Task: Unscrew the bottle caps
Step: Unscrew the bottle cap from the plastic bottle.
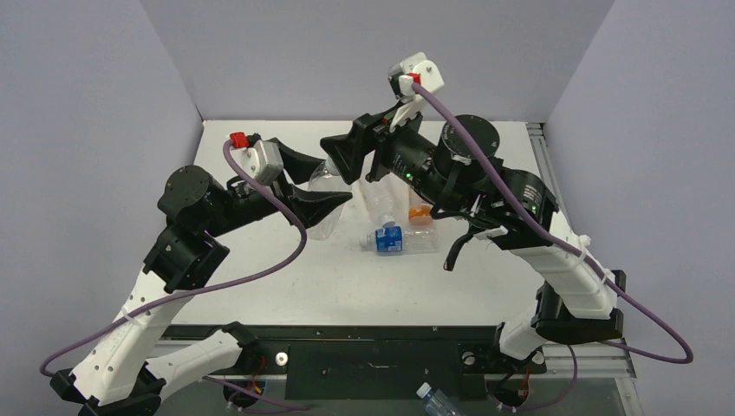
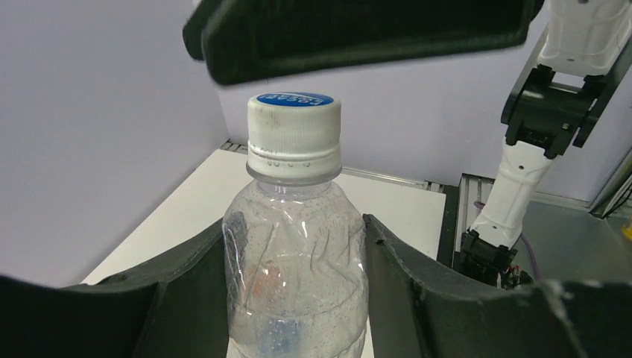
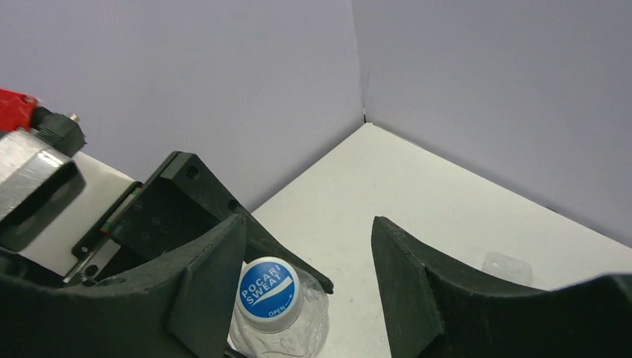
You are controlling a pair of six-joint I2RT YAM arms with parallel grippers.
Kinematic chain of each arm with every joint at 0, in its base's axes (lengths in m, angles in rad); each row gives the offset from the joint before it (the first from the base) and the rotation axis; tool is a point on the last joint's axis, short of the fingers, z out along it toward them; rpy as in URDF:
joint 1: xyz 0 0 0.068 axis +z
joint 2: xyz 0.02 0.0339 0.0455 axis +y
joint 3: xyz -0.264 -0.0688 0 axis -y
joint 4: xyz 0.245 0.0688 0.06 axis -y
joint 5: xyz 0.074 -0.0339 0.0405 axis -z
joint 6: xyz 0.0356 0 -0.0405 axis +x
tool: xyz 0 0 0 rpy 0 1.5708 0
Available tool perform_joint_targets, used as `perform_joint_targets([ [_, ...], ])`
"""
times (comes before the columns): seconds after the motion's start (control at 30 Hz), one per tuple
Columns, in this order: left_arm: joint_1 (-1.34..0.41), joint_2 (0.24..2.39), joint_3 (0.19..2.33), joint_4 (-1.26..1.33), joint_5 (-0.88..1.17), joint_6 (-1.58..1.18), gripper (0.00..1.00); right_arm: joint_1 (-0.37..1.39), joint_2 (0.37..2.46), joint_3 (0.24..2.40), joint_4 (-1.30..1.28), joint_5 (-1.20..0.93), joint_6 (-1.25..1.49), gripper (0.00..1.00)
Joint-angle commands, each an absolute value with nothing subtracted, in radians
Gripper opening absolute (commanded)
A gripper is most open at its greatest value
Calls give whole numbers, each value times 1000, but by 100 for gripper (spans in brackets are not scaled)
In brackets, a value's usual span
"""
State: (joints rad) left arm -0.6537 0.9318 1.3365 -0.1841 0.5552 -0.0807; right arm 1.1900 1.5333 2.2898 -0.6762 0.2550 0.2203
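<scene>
My left gripper (image 2: 294, 224) is shut on the body of a clear crumpled bottle (image 2: 294, 268) and holds it upright above the table. Its bottle cap (image 2: 294, 134) is white and ridged with a blue printed top, and it sits on the neck. My right gripper (image 3: 309, 221) hangs open over the cap (image 3: 270, 293), which lies close beside the left finger (image 3: 209, 287) and far from the right one. In the top view the right gripper (image 1: 344, 160) meets the left gripper (image 1: 322, 182) at the table's back middle.
Lying on the white table (image 1: 286, 286) right of the grippers are a blue-labelled bottle (image 1: 392, 240), a bottle with orange on it (image 1: 419, 212) and a clear bottle (image 1: 380, 198). Another bottle (image 1: 433, 400) lies below the table's front edge. Purple walls close in the back and sides.
</scene>
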Motion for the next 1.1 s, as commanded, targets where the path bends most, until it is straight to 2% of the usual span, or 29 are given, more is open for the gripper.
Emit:
perform_joint_targets([
  [0.0, -658, 932, 1346, -165, 494, -75, 0, 1199, 1537, 2278, -702, 290, 216, 57],
  [0.2, -658, 948, 1352, -164, 463, -78, 0, 1199, 1546, 2279, -695, 252, 215, 54],
  [0.37, -658, 954, 1350, -162, 446, -74, 0, 1200, 1566, 2282, -696, 241, 217, 47],
  [0.7, -658, 956, 1350, -154, 433, -69, 0, 1188, 1607, 2302, -719, 233, 231, 45],
  [0.87, -658, 951, 1348, -155, 442, -72, 0, 1179, 1593, 2274, -680, 226, 245, 23],
  [0.97, -658, 943, 1338, -155, 447, -71, 0, 1180, 1573, 2255, -651, 216, 242, 19],
  [1.07, -658, 937, 1332, -158, 454, -65, 0, 1179, 1560, 2254, -637, 196, 232, 8],
])
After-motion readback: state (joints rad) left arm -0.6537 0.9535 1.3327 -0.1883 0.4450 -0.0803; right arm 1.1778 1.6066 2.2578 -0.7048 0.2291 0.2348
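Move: The plastic bottle is already held around its body by the left hand, its white and blue cap about 6 cm above that hand and 1 cm to its left. From the open right hand the cap lies some 3 cm left, 1 cm back and 4 cm below. On the table about 50 cm below the right hand, the blue-labelled bottle lies roughly 8 cm ahead and 12 cm right, the orange bottle 22 cm ahead and 18 cm right. Down and to its left, with a near-pause after the first 2 cm, the right hand goes some 5 cm lower and 3 cm across onto the cap, its fingers narrowing on the way until they pinch the cap's sides at the tips; it tilts only slightly. The left hand keeps its grip on the bottle body and carries it about 2.5 cm forward under the right fingers, turning slightly counter-clockwise. ##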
